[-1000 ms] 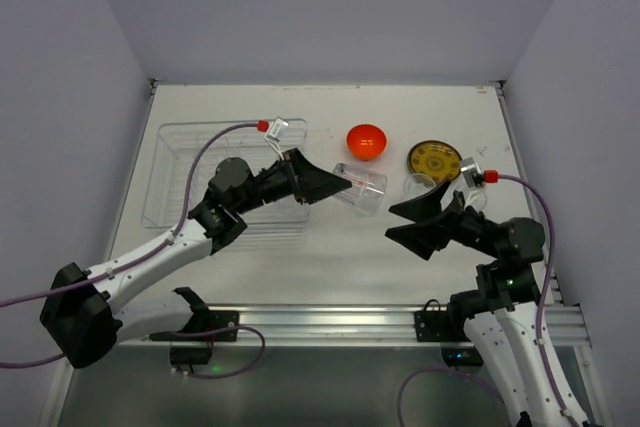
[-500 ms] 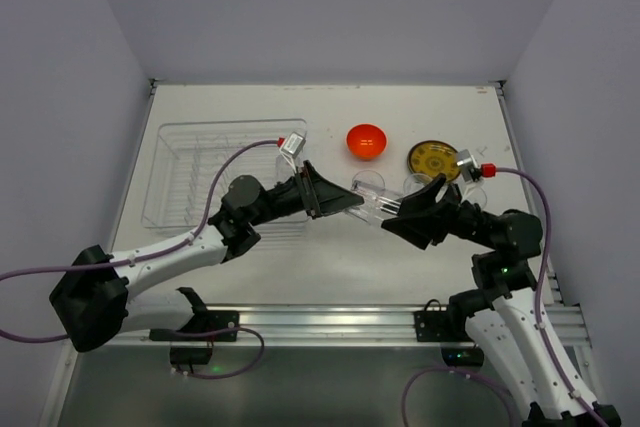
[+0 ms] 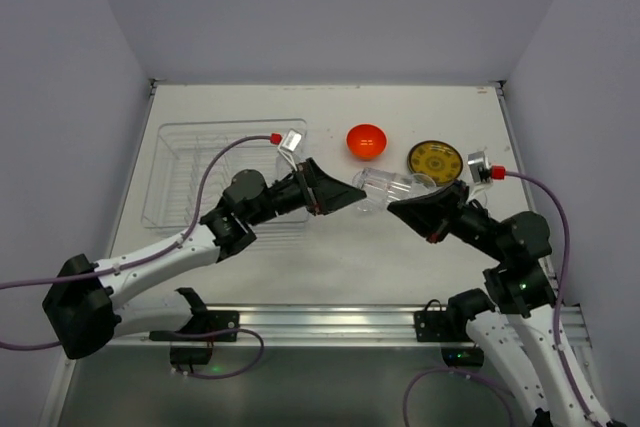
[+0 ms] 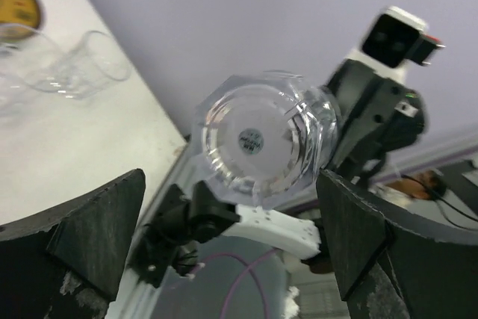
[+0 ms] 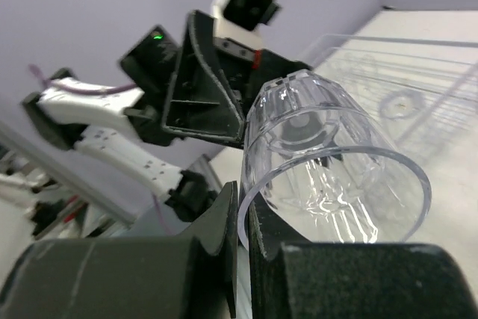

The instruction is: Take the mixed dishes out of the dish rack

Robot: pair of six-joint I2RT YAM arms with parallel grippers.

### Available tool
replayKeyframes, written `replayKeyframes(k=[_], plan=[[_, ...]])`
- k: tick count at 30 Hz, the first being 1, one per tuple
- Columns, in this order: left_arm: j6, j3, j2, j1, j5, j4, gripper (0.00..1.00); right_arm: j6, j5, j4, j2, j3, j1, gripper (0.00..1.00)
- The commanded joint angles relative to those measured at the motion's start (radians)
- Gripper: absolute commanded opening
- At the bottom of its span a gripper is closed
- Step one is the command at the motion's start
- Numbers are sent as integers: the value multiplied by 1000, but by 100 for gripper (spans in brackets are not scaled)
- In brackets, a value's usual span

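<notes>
A clear drinking glass [image 3: 383, 187] hangs on its side above the table between my two grippers. My right gripper [image 3: 397, 209] is shut on its rim [image 5: 243, 218], one finger inside and one outside. My left gripper [image 3: 352, 194] stands open around the glass's base [image 4: 258, 140], with both fingers [image 4: 97, 229] clear of it. The dish rack [image 3: 170, 172] lies at the left, behind the left arm. An orange bowl [image 3: 367, 140] and a yellow patterned plate [image 3: 435, 159] sit on the table at the back right.
Two more clear glasses [image 4: 93, 69] stand on the table near the plate; one of them [image 3: 424, 181] shows just behind the held glass. White walls close in the table on three sides.
My right gripper has come in and shut on the glass's rim. My left gripper, which held the glass, has opened and let it go.
</notes>
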Motion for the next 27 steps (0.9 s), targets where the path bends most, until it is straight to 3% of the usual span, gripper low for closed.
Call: replayKeyframes(k=[1, 2, 6, 8, 15, 20, 27], plan=[[196, 79, -93, -2, -206, -297, 100, -180, 229, -385, 20, 142, 1, 0], [216, 89, -116, -2, -267, -411, 100, -225, 246, -446, 38, 191, 1, 0], [317, 82, -272, 0, -499, -546, 100, -304, 408, -789, 137, 311, 3, 0], [359, 100, -324, 0, -582, -662, 100, -356, 488, -881, 187, 378, 3, 0], [578, 256, -372, 0, -687, -963, 100, -392, 737, -1172, 406, 509, 3, 0], [656, 298, -384, 0, -756, -1155, 100, -370, 810, -1231, 561, 515, 29, 0], [702, 271, -430, 0, -789, -1225, 100, -326, 913, -1208, 707, 481, 81, 0]])
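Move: The right gripper, holding a glass by its rim, is headed for bare table about 8 cm ahead, 12 cm to its right and some 30 cm below. The nearest standing glass is roughly 20 cm ahead and 4 cm left; the middle one is 20 cm ahead and 10 cm right. From the empty left gripper, the farther glass still in the rack lies about 22 cm ahead, 16 cm left and 25 cm down, and the nearer rack glass 13 cm ahead and 15 cm left. Bring the right gripper down about 19 cm while carrying it some 11 cm right and 6 cm forward, rolling the wrist until the fingers point nearly straight down; keep the rim pinched. Meanwhile draw the left gripper, already open, some 18 cm left from the glass towards the rack glasses, turning it counter-clockwise to face forward and tipping it slightly down. ##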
